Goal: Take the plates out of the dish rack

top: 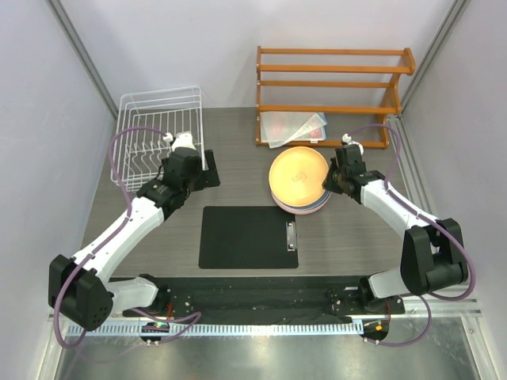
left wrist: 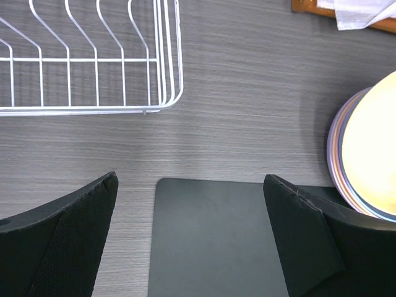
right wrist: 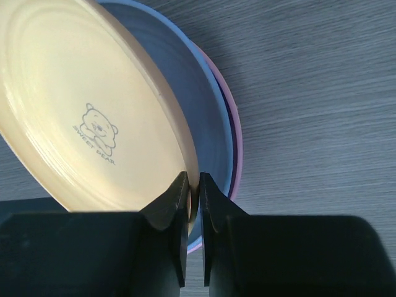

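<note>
The white wire dish rack [top: 158, 127] stands at the back left with no plates showing in it; its corner [left wrist: 167, 68] shows in the left wrist view. The plates [top: 299, 180] lie stacked right of centre. The orange-yellow plate [right wrist: 80, 111] is on top and tilted, over a light blue plate [right wrist: 185, 105] and a pink one [right wrist: 232, 117]. My right gripper [right wrist: 193, 179] is shut on the orange-yellow plate's right rim. My left gripper [left wrist: 190, 179] hangs open and empty over the table, between the rack and a black clipboard [left wrist: 216, 241].
The black clipboard [top: 245, 237] lies flat at the table's centre front. An orange wooden three-tier shelf [top: 333, 83] stands at the back right, with translucent sheets [top: 293, 127] leaning at its foot. Grey walls close in both sides.
</note>
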Motion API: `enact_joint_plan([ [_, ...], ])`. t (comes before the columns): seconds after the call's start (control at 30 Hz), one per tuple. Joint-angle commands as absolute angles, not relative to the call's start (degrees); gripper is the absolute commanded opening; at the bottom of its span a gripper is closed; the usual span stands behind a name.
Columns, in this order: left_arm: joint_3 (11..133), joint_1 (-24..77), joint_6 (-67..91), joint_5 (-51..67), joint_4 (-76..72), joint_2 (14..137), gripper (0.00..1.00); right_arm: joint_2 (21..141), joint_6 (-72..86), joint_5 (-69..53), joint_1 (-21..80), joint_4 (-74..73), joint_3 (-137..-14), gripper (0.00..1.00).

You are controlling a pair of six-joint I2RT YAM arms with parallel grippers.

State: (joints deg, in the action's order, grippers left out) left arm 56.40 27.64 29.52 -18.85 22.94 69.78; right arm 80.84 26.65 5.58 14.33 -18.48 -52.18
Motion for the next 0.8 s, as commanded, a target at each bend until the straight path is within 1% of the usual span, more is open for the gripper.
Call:
enact_joint_plan([
  [0.0,55.99,27.69,29.00,-20.47,21.18,66.98,1.00,80.77,25.84,4.48,14.06,-17.05,-55.02,0.22],
  [0.03,55.99,27.69,29.18,-20.83,21.27,66.97,0.99,80.60,25.84,4.92,14.06,-17.31,-55.37,0.39],
  [0.1,56.07,27.69,29.35,-21.79,21.44,66.53,0.99,80.16,25.40,7.02,14.06,-18.36,-55.81,0.54],
  [0.13,55.99,27.69,29.62,-22.06,21.53,66.36,0.99,79.90,24.79,7.81,14.06,-18.63,-56.07,0.65],
  [0.23,56.25,27.77,29.88,-22.85,21.71,65.83,1.00,78.41,23.65,9.66,14.06,-20.12,-56.78,0.81],
  [0.37,56.95,27.69,30.49,-23.47,22.50,65.39,0.99,74.63,22.06,12.12,14.06,-21.36,-56.78,0.85],
  [0.53,57.39,27.69,29.18,-28.20,22.41,63.64,1.00,68.04,20.22,20.90,14.06,-18.29,-51.43,0.86],
  [0.63,58.09,27.69,26.46,-29.87,21.54,61.88,0.99,64.52,15.92,21.61,14.24,-10.48,-44.67,0.86],
  [0.67,57.92,27.69,25.67,-30.58,20.05,61.44,0.99,63.73,14.60,22.32,14.33,-4.72,-42.56,0.86],
  [0.7,57.75,27.69,25.06,-31.28,19.17,60.48,0.99,61.98,13.37,22.76,14.85,-1.61,-37.93,0.86],
  [0.73,57.57,27.69,23.40,-31.29,18.20,60.03,1.00,61.01,10.58,24.07,15.20,2.25,-35.36,0.89],
  [0.77,56.61,27.69,22.51,-30.94,17.15,59.42,1.00,59.87,9.59,25.04,15.73,10.29,-32.46,0.92],
])
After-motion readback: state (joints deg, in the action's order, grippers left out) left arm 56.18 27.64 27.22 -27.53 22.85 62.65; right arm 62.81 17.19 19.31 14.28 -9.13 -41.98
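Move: The right fingers still pinch the near-right rim of the yellow plate, its middle about 8 cm left and 4 cm ahead; the plate stack below is about 7 cm left, 3 cm ahead and 4 cm down. The clipboard lies roughly 24 cm left and 14 cm back, the plastic sheets some 20 cm ahead and 10 cm left. From the empty left hand the yellow plate is about 34 cm right, 2 cm ahead, 12 cm down. Right fingers open, freeing the yellow plate's rim, and retreat up-right some 8 cm; left hand lifts leftward about 5. ##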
